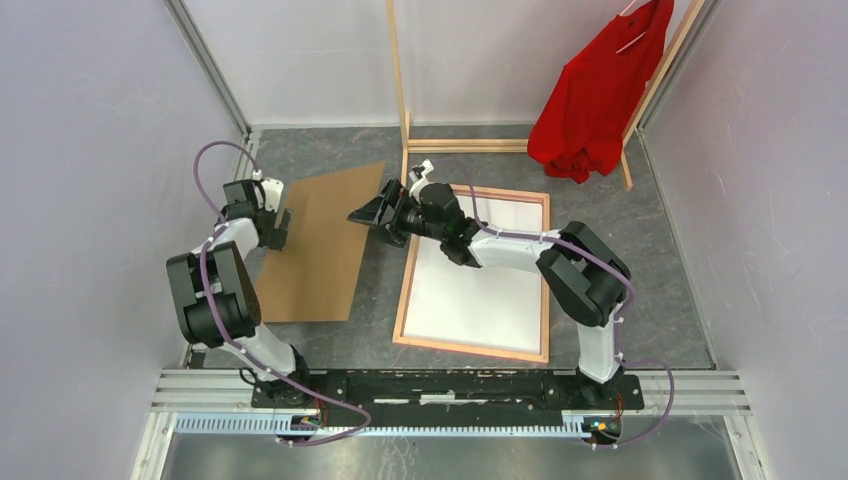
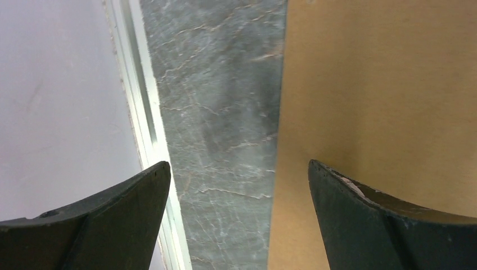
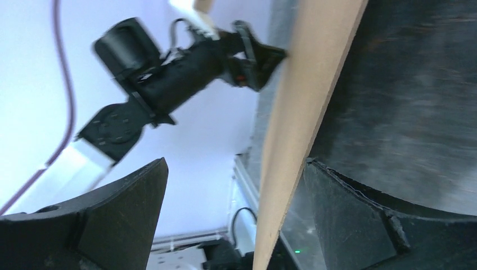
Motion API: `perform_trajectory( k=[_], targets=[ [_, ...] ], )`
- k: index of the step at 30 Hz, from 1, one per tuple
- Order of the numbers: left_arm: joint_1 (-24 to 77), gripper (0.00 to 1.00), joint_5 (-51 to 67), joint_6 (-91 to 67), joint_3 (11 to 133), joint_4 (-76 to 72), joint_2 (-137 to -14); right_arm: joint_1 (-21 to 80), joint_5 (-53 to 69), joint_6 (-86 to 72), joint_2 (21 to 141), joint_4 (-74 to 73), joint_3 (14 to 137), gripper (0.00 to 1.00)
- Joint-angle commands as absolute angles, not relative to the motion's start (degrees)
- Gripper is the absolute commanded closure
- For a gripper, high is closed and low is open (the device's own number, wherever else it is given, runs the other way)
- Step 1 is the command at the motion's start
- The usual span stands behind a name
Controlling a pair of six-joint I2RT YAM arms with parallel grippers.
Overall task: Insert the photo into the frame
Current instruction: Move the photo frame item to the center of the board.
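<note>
The frame [image 1: 546, 270], with light wood edges, lies flat at centre right, back side up. A plain white sheet [image 1: 485, 290] fills its inside; the photo's printed side is out of view. The brown backing board [image 1: 320, 250] lies left of the frame. My left gripper [image 1: 280, 228] is open at the board's left edge, one finger over the board [image 2: 382, 112], the other over the wall rail. My right gripper [image 1: 368, 215] is open and turned on its side at the board's right edge. That tan edge [image 3: 292, 112] runs between its jaws [image 3: 236, 161], close to the right finger.
A tall bare-wood clothes rack [image 1: 400, 80] stands at the back with a red garment [image 1: 595, 90] hanging from it. White walls close in on the left, back and right. A metal rail [image 1: 450, 385] carrying the arm bases runs along the near edge.
</note>
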State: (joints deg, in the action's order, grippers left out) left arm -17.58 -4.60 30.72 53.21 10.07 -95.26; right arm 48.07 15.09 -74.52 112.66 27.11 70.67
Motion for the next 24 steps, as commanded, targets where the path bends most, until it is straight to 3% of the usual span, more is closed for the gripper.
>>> perform_trajectory(
  k=[1, 24],
  targets=[
    [-12.88, 0.00, 7.52, 29.51, 48.14, 22.90, -93.61, 51.08, 18.98, -78.13, 107.89, 41.53, 68.20, 0.03],
    [3.70, 0.01, 9.92, 25.76, 47.81, 27.87, -92.84, 47.93, 13.94, -79.25, 97.46, 44.89, 50.43, 0.08]
  ],
)
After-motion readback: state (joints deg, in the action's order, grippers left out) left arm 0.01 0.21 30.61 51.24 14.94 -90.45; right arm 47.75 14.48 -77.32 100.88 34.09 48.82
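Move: The white-backed photo in its frame, the goal for the brown board, has its middle about 26 cm to the right of the right hand, 12 cm back and 14 cm below. The board, tilted up on that hand's lower finger, centres some 13 cm left, 6 cm back and 7 cm lower; the rack's near foot stands 8 cm right, 9 cm ahead. From the left hand, at the board's left edge, the frame's middle is roughly 51 cm right, 9 cm back. The right hand, its lower finger still under the raised right edge of the brown board and its fingers staying wide open, first lifts about 4 cm while drawing back, then sinks 7 to 8 cm and goes some 6 cm right, towards the frame. The left hand sweeps about 13 cm to the right, low over the board's left side, fingers open too, and turns some 20 degrees clockwise, its right-hand finger over the board and the board's left edge still between the fingers. ##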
